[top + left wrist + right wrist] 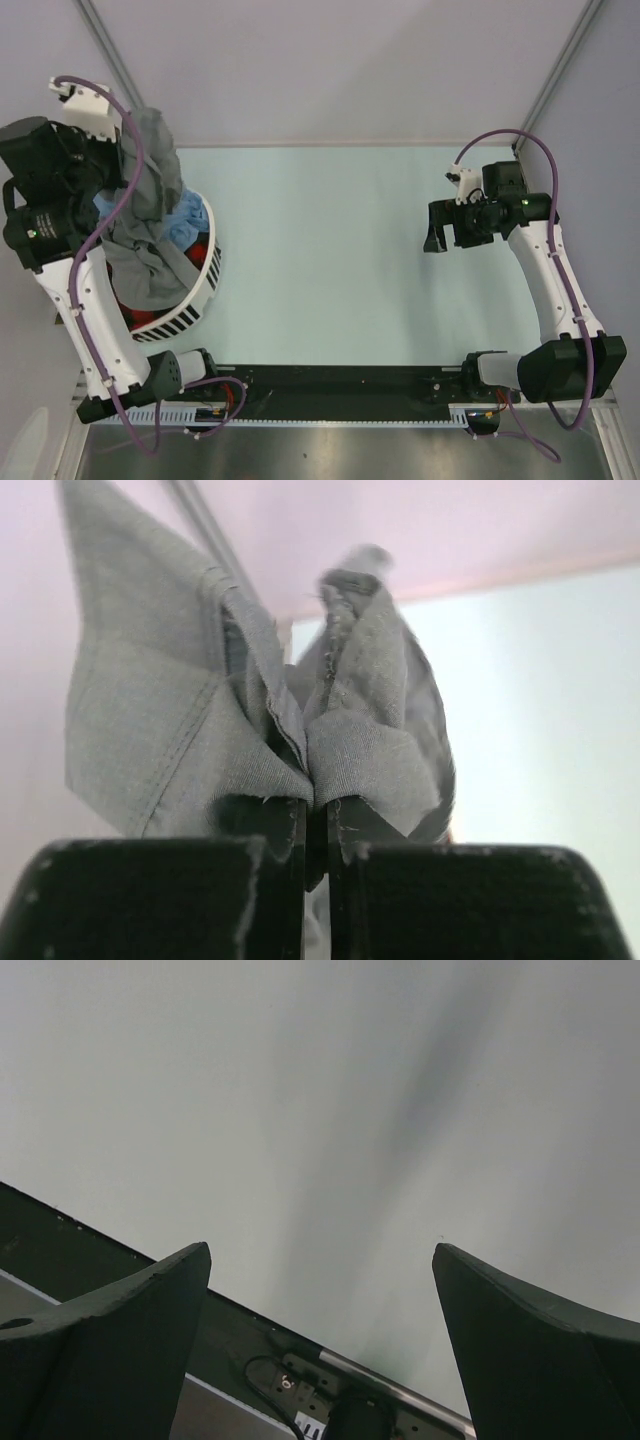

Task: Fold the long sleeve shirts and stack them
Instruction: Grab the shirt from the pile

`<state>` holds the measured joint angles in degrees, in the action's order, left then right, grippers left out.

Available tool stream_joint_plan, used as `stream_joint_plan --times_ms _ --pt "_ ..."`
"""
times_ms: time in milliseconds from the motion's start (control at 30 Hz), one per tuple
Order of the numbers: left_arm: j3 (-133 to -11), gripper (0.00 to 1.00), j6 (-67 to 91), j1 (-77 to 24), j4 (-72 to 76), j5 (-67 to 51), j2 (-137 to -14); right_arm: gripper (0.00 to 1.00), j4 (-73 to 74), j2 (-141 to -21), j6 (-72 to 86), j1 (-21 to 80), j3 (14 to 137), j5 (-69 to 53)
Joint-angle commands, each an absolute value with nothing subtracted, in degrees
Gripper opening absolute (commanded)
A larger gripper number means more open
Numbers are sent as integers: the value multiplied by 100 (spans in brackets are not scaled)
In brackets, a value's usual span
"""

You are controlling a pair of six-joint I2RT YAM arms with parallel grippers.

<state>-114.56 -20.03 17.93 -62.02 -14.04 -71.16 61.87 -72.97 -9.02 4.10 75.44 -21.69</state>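
Note:
A plain mid-grey long sleeve shirt (150,190) is lifted partly out of the white slotted basket (195,300) at the left; its lower part still drapes into the basket. My left gripper (316,815) is shut on a bunched fold of this grey shirt (200,720), high above the basket. In the top view that gripper is hidden behind its arm and the cloth. A light blue shirt (185,222) and a red-and-black plaid one (205,252) lie in the basket under it. My right gripper (436,228) hangs open over the table's right side, nothing between its fingers (120,1330).
The pale green table top (340,250) spreads between the two arms. A black rail (340,385) with cables runs along the near edge. Grey walls and a metal post (110,50) stand behind the basket.

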Motion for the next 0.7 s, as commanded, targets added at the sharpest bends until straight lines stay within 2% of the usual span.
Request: stream_joint_plan --times_ms 0,133,333,500,667 --pt "-12355 0 -1065 1846 -5600 -2361 -7303 100 6100 -7312 -879 334 7743 -2364" --pt "-13296 0 -196 1837 -5116 -3057 -7812 100 6100 -7339 -870 185 7822 -2653" --pt "-13377 0 1122 1749 -3219 -3673 -8006 100 5854 -7120 -774 44 7822 -3023" --pt "-13394 0 2125 1425 -1356 -3648 -8218 100 5144 -6917 -397 -105 7778 -3225" --pt "-13394 0 2277 231 182 -2929 -8489 100 4072 -6733 -26 -97 7603 -3550"
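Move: Below and slightly behind the left hand, which already holds the grey shirt, sits the laundry basket, its middle some 3 cm back, 6 cm left and 35 cm down. Inside, a blue shirt lies about 3 cm ahead and 5 cm right, a red cloth about 14 cm back, both some 33 cm below. The clear table middle lies about 42 cm right, level ahead, 45 cm down; from the right hand, roughly 28 cm left and 20 cm below. Hauling the pinched grey shirt higher out of the basket, the left hand climbs about 21 cm while veering right some 12 cm, towards the table's clear side, with its fingers still shut. The wrist tips the fingertips up nearly 40 degrees and swings them clockwise. Late on, the empty, open right hand starts rising and reaching forward a few centimetres. ##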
